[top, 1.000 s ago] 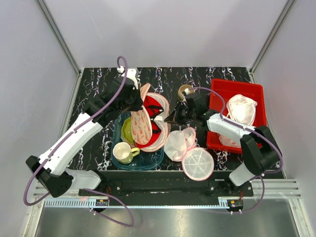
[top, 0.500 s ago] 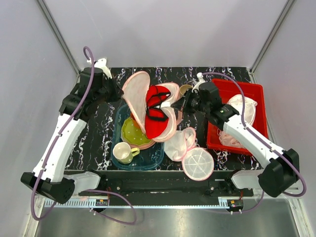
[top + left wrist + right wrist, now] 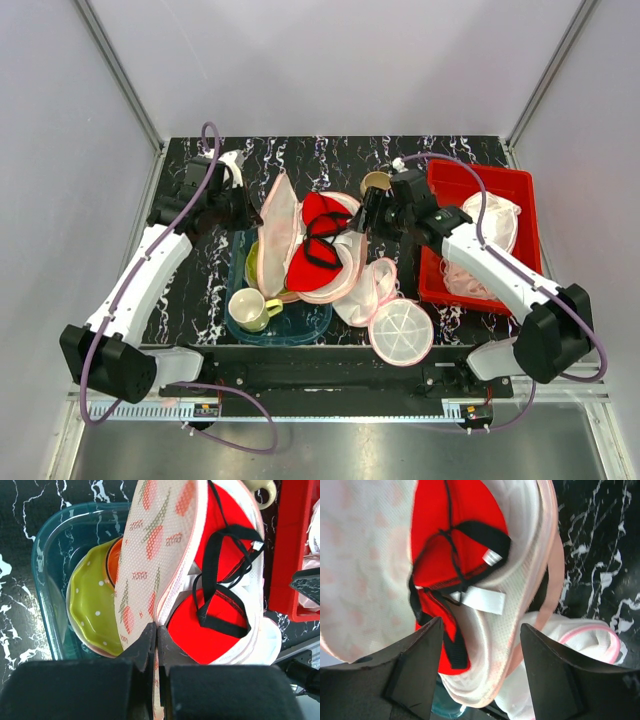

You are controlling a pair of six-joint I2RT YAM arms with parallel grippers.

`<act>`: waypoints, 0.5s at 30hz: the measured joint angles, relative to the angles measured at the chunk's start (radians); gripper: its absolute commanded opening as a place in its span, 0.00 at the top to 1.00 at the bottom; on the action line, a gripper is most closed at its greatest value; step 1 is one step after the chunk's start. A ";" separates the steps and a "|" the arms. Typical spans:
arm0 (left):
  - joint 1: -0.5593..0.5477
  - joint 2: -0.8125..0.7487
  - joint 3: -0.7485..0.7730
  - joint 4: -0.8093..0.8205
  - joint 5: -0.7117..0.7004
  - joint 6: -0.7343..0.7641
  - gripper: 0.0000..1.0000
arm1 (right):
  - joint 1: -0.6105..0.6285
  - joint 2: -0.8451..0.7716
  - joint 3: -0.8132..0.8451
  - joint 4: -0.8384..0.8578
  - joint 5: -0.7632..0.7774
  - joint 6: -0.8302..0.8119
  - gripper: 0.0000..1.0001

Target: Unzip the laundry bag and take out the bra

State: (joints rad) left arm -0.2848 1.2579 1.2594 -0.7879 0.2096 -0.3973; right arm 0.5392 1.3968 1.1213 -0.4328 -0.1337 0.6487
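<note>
The laundry bag stands unzipped, its printed peach flap lifted upright over the teal tub. My left gripper is shut on the flap's pink edge. Inside the bag's lower half lies the bra, which is bright red with black straps. My right gripper hovers open at the bag's right rim. In the right wrist view its fingers straddle the white mesh rim without touching it, and the bra shows just beyond them.
A teal tub under the bag holds a green dotted plate and a yellow mug. A white mesh round pouch lies at the front. The red bin at the right holds pale garments. A small cup stands behind.
My right gripper has opened and let go of the white tag inside the bag. The bag has sunk lower over the tub, and the left arm has shifted left with the flap.
</note>
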 measured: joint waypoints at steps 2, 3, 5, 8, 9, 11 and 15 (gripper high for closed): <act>0.000 0.000 0.000 0.017 0.010 0.000 1.00 | 0.005 0.005 0.039 -0.011 0.012 -0.008 0.27; 0.001 0.000 0.000 0.026 0.015 0.000 1.00 | 0.009 0.014 0.065 -0.011 0.012 -0.010 0.25; 0.001 0.000 0.000 0.035 0.023 0.000 1.00 | 0.026 0.049 0.117 -0.010 0.012 -0.017 0.11; 0.001 0.000 0.000 0.042 0.031 -0.003 1.00 | 0.071 0.146 0.219 -0.021 0.012 -0.034 0.00; 0.001 0.000 0.000 0.043 0.033 -0.003 1.00 | 0.090 0.187 0.259 -0.033 0.012 -0.042 0.00; 0.001 0.000 0.000 0.044 0.037 -0.003 1.00 | 0.113 0.252 0.306 -0.040 0.012 -0.052 0.00; 0.001 0.000 0.000 0.048 0.044 -0.003 1.00 | 0.134 0.355 0.357 -0.070 0.012 -0.061 0.00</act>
State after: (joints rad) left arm -0.2840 1.2583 1.2594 -0.7399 0.2539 -0.4004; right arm 0.6727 1.7519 1.4780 -0.5026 -0.1219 0.5873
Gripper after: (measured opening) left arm 0.005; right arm 0.994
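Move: Ahead and left of the right hand lies the bra's far cup, about 8 cm left, 1 cm farther out and roughly 8 cm below; the near cup sits some 13 cm nearer the base than the far one and a little to its left. The tan mug stands about 7 cm ahead and 5 cm right of the right hand, lower down. From the left hand, shut on the raised bag flap, the far cup is about 12 cm right, 2 cm forward and 10 cm below. Swinging left by about 8.5 cm and some 3 cm forward, the right hand goes in over the opened laundry bag to the bra's far cup, arching up about 3 cm and then sinking some 4 cm towards it. It turns about 10 degrees counter-clockwise while its already parted fingers spread to full width; contact with the bra can't be made out. The left hand keeps its pinch on the flap. ##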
